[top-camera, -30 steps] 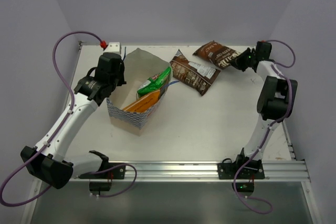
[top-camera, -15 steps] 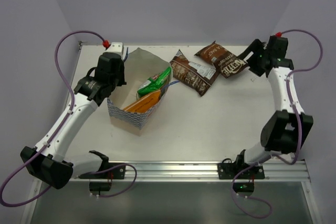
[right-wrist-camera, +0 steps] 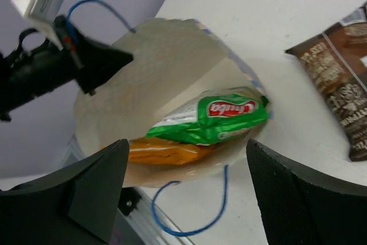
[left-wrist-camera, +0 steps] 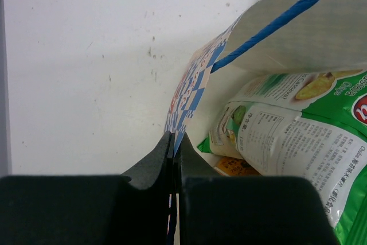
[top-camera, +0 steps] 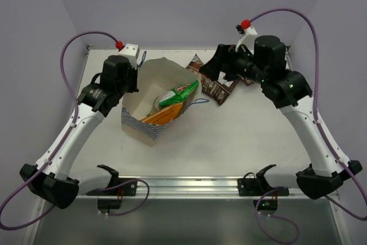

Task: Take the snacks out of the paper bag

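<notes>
The paper bag [top-camera: 143, 87] stands upright on the table, its mouth facing up. A green-and-white snack packet [top-camera: 179, 93] and an orange packet [top-camera: 161, 116] lie inside it. My left gripper [top-camera: 127, 80] is shut on the bag's rim; its wrist view shows the jaws [left-wrist-camera: 172, 142] pinching the checked edge beside the green packet [left-wrist-camera: 298, 136]. My right gripper [top-camera: 211, 67] hangs open just right of the bag's mouth. In its wrist view its fingers [right-wrist-camera: 97, 187] frame the green packet [right-wrist-camera: 218, 116] and the orange packet [right-wrist-camera: 166, 152]. A dark brown packet [top-camera: 217, 89] lies on the table under that arm.
A loose blue cord handle [right-wrist-camera: 195, 222] sticks out in the air from the bag's right rim. Part of a second brown packet [top-camera: 245, 80] shows behind the right arm. The table's back edge meets the walls just beyond the bag.
My right gripper let go of a brown packet at the far right, opened, and swung left to the bag's mouth. The left gripper kept hold of the rim and the bag shifted slightly.
</notes>
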Action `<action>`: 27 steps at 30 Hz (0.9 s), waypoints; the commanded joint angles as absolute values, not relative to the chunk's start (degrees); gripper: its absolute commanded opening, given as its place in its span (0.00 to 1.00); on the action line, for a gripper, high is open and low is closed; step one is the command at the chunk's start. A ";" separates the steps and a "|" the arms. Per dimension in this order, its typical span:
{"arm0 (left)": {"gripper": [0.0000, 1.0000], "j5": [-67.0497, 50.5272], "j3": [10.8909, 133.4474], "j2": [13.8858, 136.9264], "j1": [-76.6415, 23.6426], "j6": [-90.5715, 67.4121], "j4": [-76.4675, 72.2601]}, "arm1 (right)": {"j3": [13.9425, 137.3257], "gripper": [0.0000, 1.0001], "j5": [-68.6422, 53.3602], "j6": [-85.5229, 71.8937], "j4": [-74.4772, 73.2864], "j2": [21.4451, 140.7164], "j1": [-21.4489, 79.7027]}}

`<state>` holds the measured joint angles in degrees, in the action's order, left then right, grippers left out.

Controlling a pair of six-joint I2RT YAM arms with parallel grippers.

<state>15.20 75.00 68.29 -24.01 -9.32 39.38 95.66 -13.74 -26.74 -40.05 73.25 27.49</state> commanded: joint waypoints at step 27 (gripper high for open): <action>0.00 9.23 75.32 67.41 -23.91 -6.24 34.28 | 102.74 0.90 -6.87 -4.66 -48.95 91.75 52.91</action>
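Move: The green snack bag lies inside the paper bag, about 11 cm to the right hand's left, 5 cm ahead and roughly 23 cm below; the orange snack bag is some 9 cm nearer the robot than it and 5 cm farther left. A brown snack bag lies on the table, about 18 cm ahead of the right hand, 7 cm right and 38 cm down. From the left hand, the green bag is some 17 cm right, 2 cm ahead and 11 cm below. No snack is gripped yet: the right hand swings about 14 cm left and 7 cm back to the paper bag's mouth, at first nearly level, then sinks some 11 cm towards the green and orange bags. It turns about 30 degrees counter-clockwise while its wide-open fingers tip downward. The left hand keeps pinching the paper bag's rim, shifting it about a centimetre right and up. ##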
